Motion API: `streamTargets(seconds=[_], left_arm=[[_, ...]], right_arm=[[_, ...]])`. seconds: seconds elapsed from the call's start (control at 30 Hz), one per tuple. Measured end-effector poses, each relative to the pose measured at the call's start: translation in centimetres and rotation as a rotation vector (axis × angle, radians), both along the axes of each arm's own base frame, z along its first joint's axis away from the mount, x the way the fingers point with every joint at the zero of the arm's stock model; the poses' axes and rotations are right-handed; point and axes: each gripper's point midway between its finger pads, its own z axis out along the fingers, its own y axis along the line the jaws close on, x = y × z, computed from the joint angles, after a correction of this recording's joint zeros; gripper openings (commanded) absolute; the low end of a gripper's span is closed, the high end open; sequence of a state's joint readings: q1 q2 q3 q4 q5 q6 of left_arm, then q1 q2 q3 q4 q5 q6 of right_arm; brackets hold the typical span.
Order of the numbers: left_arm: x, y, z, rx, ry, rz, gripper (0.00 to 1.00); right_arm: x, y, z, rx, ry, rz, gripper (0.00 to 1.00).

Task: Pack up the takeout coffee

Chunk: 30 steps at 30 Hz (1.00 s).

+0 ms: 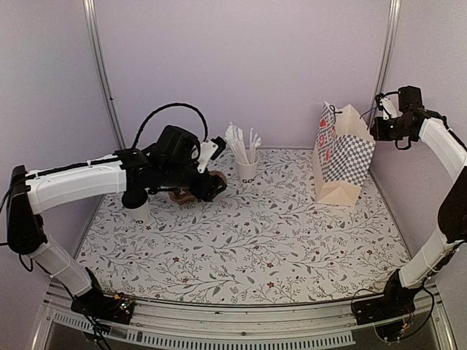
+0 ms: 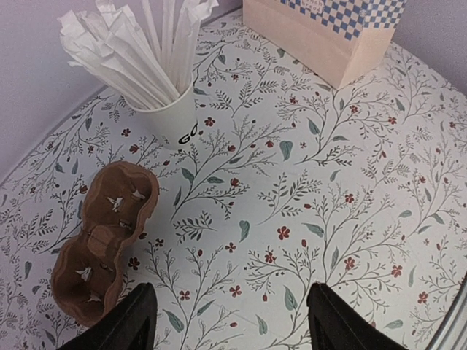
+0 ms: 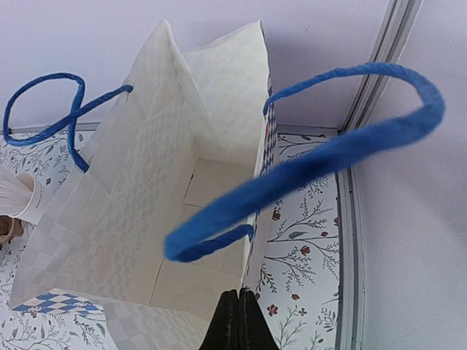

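A small white cup with a dark top [image 1: 141,213], seemingly the takeout coffee, stands at the table's left and is mostly hidden under my left forearm. My left gripper [image 1: 209,187] [image 2: 232,292] hangs open over bare tablecloth, just right of the brown pulp carrier [image 2: 102,240]. The paper bag [image 1: 341,157] [image 3: 146,219] stands open at the back right, empty inside, with blue cord handles [image 3: 328,157]. My right gripper [image 1: 376,130] [image 3: 239,292] is shut on the top edge of the bag's right wall.
A white cup of wrapped straws [image 1: 246,166] [image 2: 171,120] stands at the back centre, beside the carrier [image 1: 181,195]. The back wall and a metal frame post [image 3: 379,65] are close behind the bag. The floral tablecloth [image 1: 255,248] covers the table.
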<state>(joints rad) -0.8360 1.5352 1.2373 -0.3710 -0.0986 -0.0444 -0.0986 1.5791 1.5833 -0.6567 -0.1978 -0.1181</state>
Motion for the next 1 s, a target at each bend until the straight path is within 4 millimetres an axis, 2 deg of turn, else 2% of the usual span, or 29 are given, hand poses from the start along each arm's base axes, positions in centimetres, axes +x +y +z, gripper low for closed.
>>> streamTargets(seconds=[0.3,0.47,0.6,1.0], left_arm=[[0.1,0.1,0.0,0.006,-0.003,0.008,0.73],[0.1,0.2,0.0,0.008,-0.002,0.009,0.73],[0.1,0.2,0.0,0.008,-0.002,0.009,0.73],[0.5,0.5,0.1,0.004,-0.001,0.019,0.73]], right_arm=[[-2.9,1.0,1.4,-0.005,-0.023,0.056,0.0],[-6.0,3.9,2.7,0.031,-0.043,0.225,0.0],[-8.6,6.1,2.1,0.066,-0.024,0.367,0.0],[-14.9,10.5,3.0,0.143,-0.028,0.683,0.0]])
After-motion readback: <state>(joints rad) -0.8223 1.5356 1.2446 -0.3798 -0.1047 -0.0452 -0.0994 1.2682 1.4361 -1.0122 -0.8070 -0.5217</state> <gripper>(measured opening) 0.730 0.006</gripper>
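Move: The right hand already pinches the top rim of the paper bag near its near right corner; the bag's middle is roughly 8 cm ahead, 7 cm to the left and 15 cm below. The straw cup stands about 42 cm left and 6 cm ahead of this hand, with the cup carrier some 17 cm left of that cup and 6 cm nearer. From the idle left hand, the bag is about 20 cm ahead and 43 cm to the right. Back towards the robot by about 15 cm, curving left by some 10 cm and rising slightly, the right hand draws the bag's pinched rim along. The hand swings about 40 degrees counter-clockwise as it pulls, while its shut fingers keep their hold on the paper. ##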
